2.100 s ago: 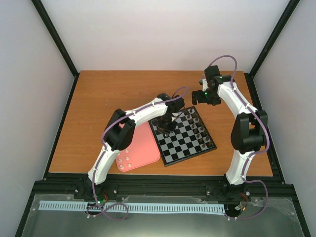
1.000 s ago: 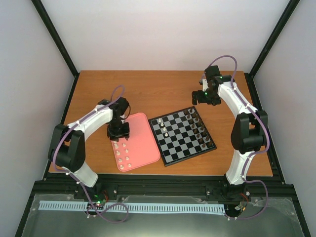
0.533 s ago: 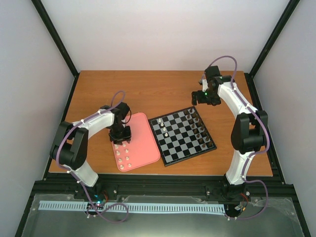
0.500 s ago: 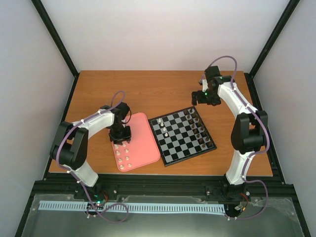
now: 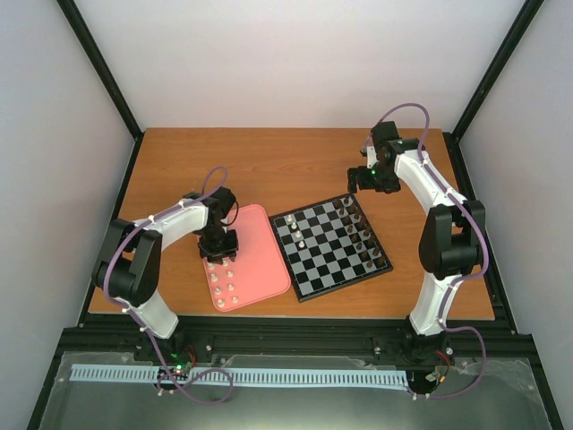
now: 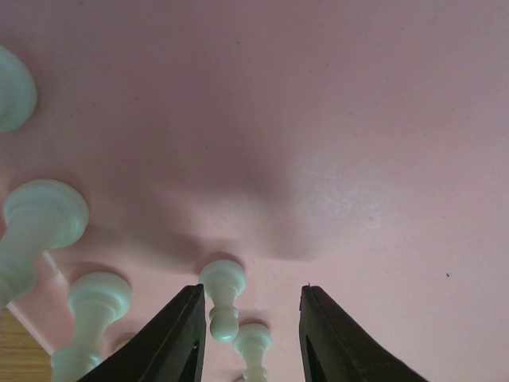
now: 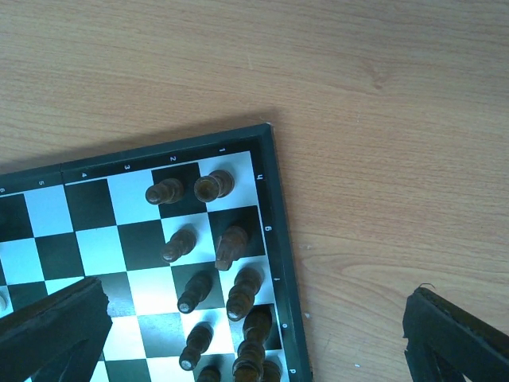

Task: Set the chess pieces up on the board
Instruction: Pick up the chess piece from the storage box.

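The board [image 5: 327,261] lies at the table's middle, turned a little. Four pale chess pieces [image 5: 296,236] stand near its left side, and dark pieces [image 5: 363,237] fill its right side. More pale pieces [image 5: 224,283] stand in rows on the pink tray [image 5: 264,251]. My left gripper [image 5: 218,254] is down over the tray's left part. In the left wrist view it [image 6: 253,318] is open, with a pale pawn [image 6: 222,296] between the jaws, next to the left finger [image 6: 179,338]. My right gripper [image 5: 367,179] hovers wide open above the board's far right corner [image 7: 278,231].
In the left wrist view, a second pale pawn [image 6: 253,347] stands just behind the first and others [image 6: 44,219] to the left. Dark pieces [image 7: 232,245] sit crowded below the right gripper [image 7: 253,296]. Bare wooden table [image 5: 269,166] lies beyond the board.
My left arm has swung from the board to the pink tray and is now low over the pale pieces, its jaws narrowing. The right arm has stayed still.
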Controlling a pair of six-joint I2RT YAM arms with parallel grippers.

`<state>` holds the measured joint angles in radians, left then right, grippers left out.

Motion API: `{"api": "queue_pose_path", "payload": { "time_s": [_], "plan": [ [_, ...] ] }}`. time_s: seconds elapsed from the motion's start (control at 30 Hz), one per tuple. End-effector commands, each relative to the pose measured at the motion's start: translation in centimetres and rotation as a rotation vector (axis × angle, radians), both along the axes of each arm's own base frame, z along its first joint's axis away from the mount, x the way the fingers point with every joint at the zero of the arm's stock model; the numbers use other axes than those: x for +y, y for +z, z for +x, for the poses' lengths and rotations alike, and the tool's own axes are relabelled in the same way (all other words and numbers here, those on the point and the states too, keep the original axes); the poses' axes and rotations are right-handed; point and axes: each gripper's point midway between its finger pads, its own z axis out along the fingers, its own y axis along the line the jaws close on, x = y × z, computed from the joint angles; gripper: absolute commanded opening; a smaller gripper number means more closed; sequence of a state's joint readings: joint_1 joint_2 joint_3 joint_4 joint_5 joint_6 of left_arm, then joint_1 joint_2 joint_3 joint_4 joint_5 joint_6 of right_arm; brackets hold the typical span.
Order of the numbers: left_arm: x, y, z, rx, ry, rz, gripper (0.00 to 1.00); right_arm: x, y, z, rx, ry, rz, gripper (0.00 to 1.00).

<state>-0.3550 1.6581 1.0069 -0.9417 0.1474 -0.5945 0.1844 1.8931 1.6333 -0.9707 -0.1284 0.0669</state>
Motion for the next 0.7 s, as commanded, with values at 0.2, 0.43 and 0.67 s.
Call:
{"api": "queue_pose_path", "payload": {
  "time_s": [0.2,0.43,0.67],
  "plan": [
    [0.22,-0.45,-0.15,0.018,0.003,0.0,0.27,-0.42,1.3,0.27,-0.04,-0.002,-0.002,1.0],
    [0.24,-0.64,0.03,0.019,-0.001,0.005,0.2,-0.45,1.18,0.2,-0.037,-0.003,-0.003,1.0],
    [0.1,-0.98,0.21,0.029,-0.011,0.003,0.01,-0.5,1.17,0.08,-0.036,-0.003,-0.005,1.0]
  ]
}}
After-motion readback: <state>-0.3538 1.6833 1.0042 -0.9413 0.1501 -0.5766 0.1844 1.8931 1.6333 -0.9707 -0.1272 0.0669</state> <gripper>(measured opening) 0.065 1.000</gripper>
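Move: The left hand hangs half open just over a white pawn in the pink storage box, whose middle is about 1 cm to its left, level fore and aft, and 1 cm lower. The next pawn stands about 3 cm behind the hand point. In the outer row, one piece is 5 cm left and 1 cm back, another 5 cm left and 2 cm ahead. The pawn lies some 41 cm left of the right hand, 20 cm back and 12 cm lower. The left fingers close around the white pawn and pinch it, its stem ending up between the two tips, which are nearly shut. While closing, the left hand sinks a little, by a bit over half a centimetre, fingers still pointing straight down and the wrist not turning. ##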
